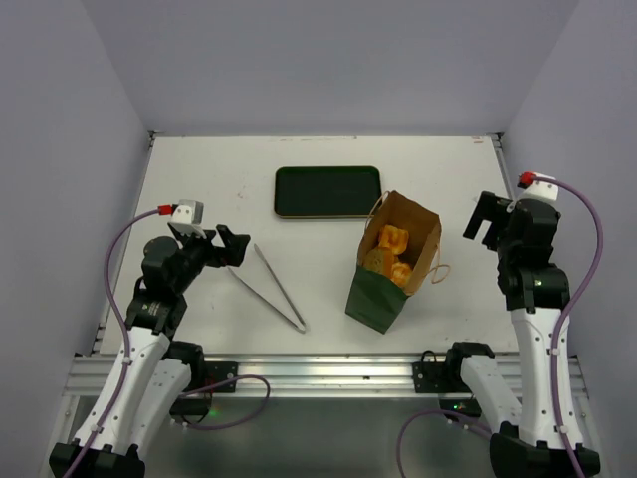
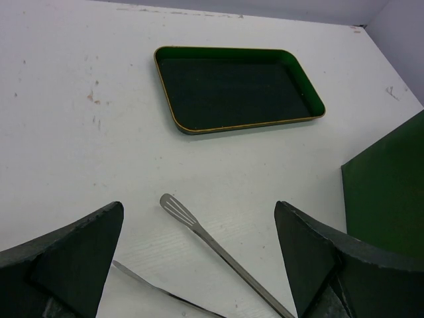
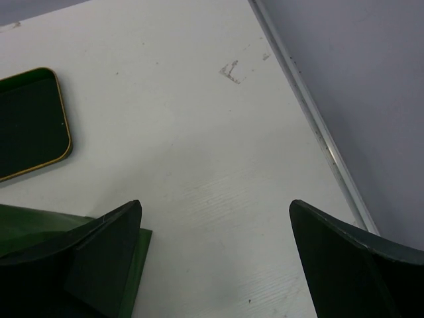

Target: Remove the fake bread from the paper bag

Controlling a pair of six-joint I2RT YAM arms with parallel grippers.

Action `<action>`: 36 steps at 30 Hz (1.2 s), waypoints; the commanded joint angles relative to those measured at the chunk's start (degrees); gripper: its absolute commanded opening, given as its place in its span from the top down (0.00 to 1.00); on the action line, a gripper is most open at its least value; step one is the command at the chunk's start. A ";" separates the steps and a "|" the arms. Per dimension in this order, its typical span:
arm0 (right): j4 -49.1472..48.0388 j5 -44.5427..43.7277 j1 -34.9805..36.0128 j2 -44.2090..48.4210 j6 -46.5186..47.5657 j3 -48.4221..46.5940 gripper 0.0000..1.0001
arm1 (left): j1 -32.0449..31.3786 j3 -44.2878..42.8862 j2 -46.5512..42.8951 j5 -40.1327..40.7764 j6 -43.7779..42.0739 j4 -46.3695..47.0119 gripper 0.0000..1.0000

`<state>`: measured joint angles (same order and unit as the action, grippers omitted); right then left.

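Observation:
The paper bag (image 1: 383, 289) stands right of centre, dark green outside and brown inside, its mouth open toward the back. Orange-yellow fake bread (image 1: 392, 254) fills its opening. In the left wrist view a green side of the paper bag (image 2: 387, 185) shows at the right edge. A green strip of the paper bag (image 3: 40, 222) also reaches into the right wrist view at lower left. My left gripper (image 1: 231, 249) is open left of the bag, above the metal tongs. My right gripper (image 1: 482, 219) is open to the right of the bag, holding nothing.
Metal tongs (image 1: 277, 289) lie open in a V between my left gripper and the bag, seen close up as tongs (image 2: 218, 248). A flat dark green tray (image 1: 327, 191) rests behind the bag. The table's right rail (image 3: 311, 119) runs beside my right gripper.

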<state>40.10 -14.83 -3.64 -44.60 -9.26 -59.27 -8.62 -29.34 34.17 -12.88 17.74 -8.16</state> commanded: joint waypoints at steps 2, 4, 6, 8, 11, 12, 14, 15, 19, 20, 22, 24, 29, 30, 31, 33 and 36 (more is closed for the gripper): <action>1.65 5.50 0.04 0.56 1.95 -3.57 0.01 | 0.45 -0.01 -0.25 -1.35 -1.39 2.36 0.00; 2.18 12.43 0.04 1.35 7.46 -4.28 0.01 | 0.45 -0.01 -0.16 -1.35 -1.30 2.36 0.00; 2.79 19.36 0.04 3.63 13.44 -4.37 0.01 | 0.45 0.07 -0.25 -1.35 -1.39 2.36 0.00; 4.55 29.22 0.04 5.56 19.79 -5.24 0.01 | 0.45 -0.01 -0.25 -1.35 -1.30 2.36 0.00; 7.62 33.54 0.04 5.58 22.87 -8.14 0.01 | 0.45 -0.01 -0.16 -1.35 -1.30 2.36 0.00; 8.50 34.42 0.04 5.49 24.10 -8.84 0.01 | 0.45 -0.01 0.01 -1.35 -1.39 2.36 0.00; 10.17 34.17 0.04 5.31 25.60 -10.69 0.01 | 0.45 -0.01 0.10 -1.35 -1.39 2.36 0.00; 10.61 33.90 0.04 5.22 25.87 -11.04 0.01 | 0.45 0.07 0.10 -1.35 -1.39 2.36 0.00; 13.95 39.33 0.04 5.22 30.07 -11.75 0.01 | 0.45 -0.01 -0.07 -1.09 -1.30 2.36 0.00; 14.39 41.96 0.04 5.31 30.61 -11.58 0.01 | 0.45 -0.01 0.02 -1.18 -1.39 2.36 0.00; 12.99 42.51 0.04 5.66 28.16 -10.88 0.01 | 0.45 -0.01 -0.07 -1.18 -1.39 2.36 0.00; 12.29 44.62 0.04 4.88 23.80 -11.05 0.01 | 0.45 -0.01 -0.07 -1.18 -1.39 2.36 0.00; 9.91 39.01 0.04 -1.00 4.65 -14.38 0.01 | 0.45 -0.01 -0.25 -1.27 -1.39 2.36 0.00; 9.91 38.83 0.12 -2.06 2.60 -15.00 0.01 | 0.45 -0.01 -0.25 -1.27 -1.39 2.36 0.00; 10.00 38.56 0.04 -2.85 0.14 -15.87 0.01 | 0.45 -0.01 -0.33 -1.27 -1.39 2.36 0.00; 10.61 39.17 0.12 -4.70 -5.21 -16.32 0.01 | 0.45 -0.10 -0.51 -1.27 -1.39 2.36 0.00; 12.10 38.74 0.04 -5.41 -9.80 -16.76 0.01 | 0.45 -0.10 -0.60 -1.26 -1.39 2.36 0.00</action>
<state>51.77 24.84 -3.60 -50.00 -8.49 -73.60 -8.62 -29.34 34.04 -13.15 17.72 -8.14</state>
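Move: The fake bread sits low in the open paper bag, about 17 cm to the right hand's left, 3 cm farther out and some 15 cm below it. The bag's mouth is about 17 cm left, 2 cm back and roughly level with that hand; the green tray lies 31 cm ahead, 32 cm left and 27 cm down. From the left hand, the bread is about 39 cm right, 2 cm ahead and 8 cm lower. The paper bag's open mouth is what the right hand swings towards: about 12 cm left while climbing some 5 cm, first drawing back and then partly forward again. The wrist turns counter-clockwise by around 40 degrees, and late on its left side rolls up, so the fingers, still wide open, face the bread. No touch on the bag can be seen. ##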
